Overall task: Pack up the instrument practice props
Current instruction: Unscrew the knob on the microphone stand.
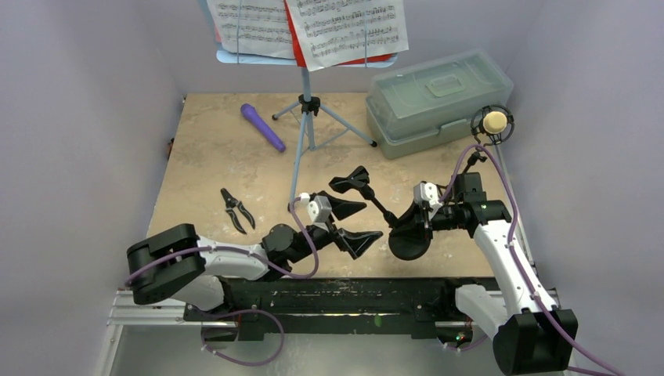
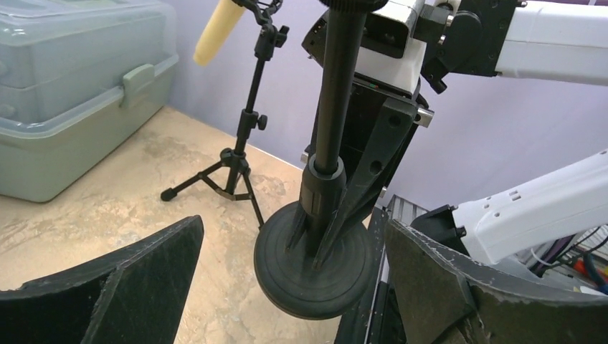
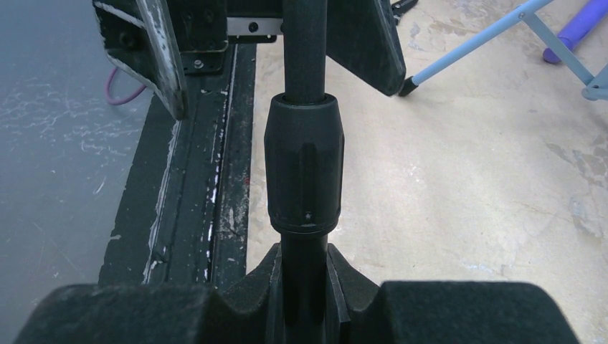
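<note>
My right gripper is shut on the pole of the black round-base mic holder and holds it tilted near the table's front edge; its clip points to the far left. My left gripper stands open just left of the round base, with its fingers apart on either side and not touching it. At the right edge the tan microphone sits in the tripod holder. The purple microphone lies at the far left. The pale-blue music rack holds sheet-music pages.
The translucent grey-green lidded box stands shut at the far right. A pair of black-handled pliers lies on the table to the left of my left gripper. Walls close in the table on three sides.
</note>
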Controlling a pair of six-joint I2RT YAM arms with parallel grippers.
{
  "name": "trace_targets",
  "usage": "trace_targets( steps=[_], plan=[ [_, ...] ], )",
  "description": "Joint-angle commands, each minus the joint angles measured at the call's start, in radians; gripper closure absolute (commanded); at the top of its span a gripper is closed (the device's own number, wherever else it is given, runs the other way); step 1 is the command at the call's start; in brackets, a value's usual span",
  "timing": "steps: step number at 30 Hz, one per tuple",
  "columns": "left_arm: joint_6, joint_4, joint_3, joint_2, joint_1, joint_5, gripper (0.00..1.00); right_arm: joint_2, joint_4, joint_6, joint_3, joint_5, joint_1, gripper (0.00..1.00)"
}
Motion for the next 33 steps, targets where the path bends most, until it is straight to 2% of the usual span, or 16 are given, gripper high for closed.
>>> trace_targets(
  steps=[1,5,9,16,23,26,31,33],
  plan=[
    [-0.028,0.154,0.05,0.062,0.042,0.133,0.06,-0.007,0.003,-0.023,0.029,-0.071,0.003,1.0],
    [-0.058,0.334,0.053,0.147,0.075,0.213,0.14,-0.007,0.0,-0.025,0.03,-0.072,0.004,1.0],
    [-0.091,0.49,0.067,0.243,0.087,0.264,0.18,-0.008,-0.003,-0.028,0.031,-0.072,0.003,1.0],
    [-0.131,0.499,0.143,0.323,0.089,0.327,0.18,-0.01,-0.009,-0.036,0.032,-0.071,0.003,1.0],
    [-0.124,0.499,0.159,0.314,0.088,0.343,0.21,-0.01,-0.014,-0.04,0.034,-0.071,0.003,1.0],
    [-0.12,0.499,0.16,0.302,0.089,0.336,0.25,-0.009,-0.015,-0.042,0.034,-0.072,0.002,1.0],
    [-0.121,0.5,0.167,0.284,0.089,0.308,0.38,-0.01,-0.017,-0.042,0.034,-0.073,0.002,1.0],
    [-0.121,0.501,0.166,0.273,0.089,0.295,0.39,-0.01,-0.017,-0.042,0.034,-0.072,0.002,1.0]
  ],
)
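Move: The knob to unscrew, the black collar halfway up the microphone stand's shaft, lies about 7 cm to the right of the open left hand, 1 cm farther out and 3 cm lower. The stand leans left, so its microphone clip is roughly 3 cm ahead of that hand, 2 cm to its left and 9 cm above, while the round base sits some 12 cm to its right, level with it fore and aft and 9 cm below. The right hand already grips the shaft, with the knob about 3 cm above and 3 cm to the left of it. The left hand comes back to the knob for a fresh grip, travelling about 5 cm to the right while dipping some 4 cm and easing back up to finish about 3 cm lower, its wrist turning roughly 15 degrees clockwise and its wide-open fingers drawing in to about 60% so that they straddle the collar without yet pinching it. The right hand stays in place and keeps its grip on the shaft just below the knob, holding the leaning stand steady. ##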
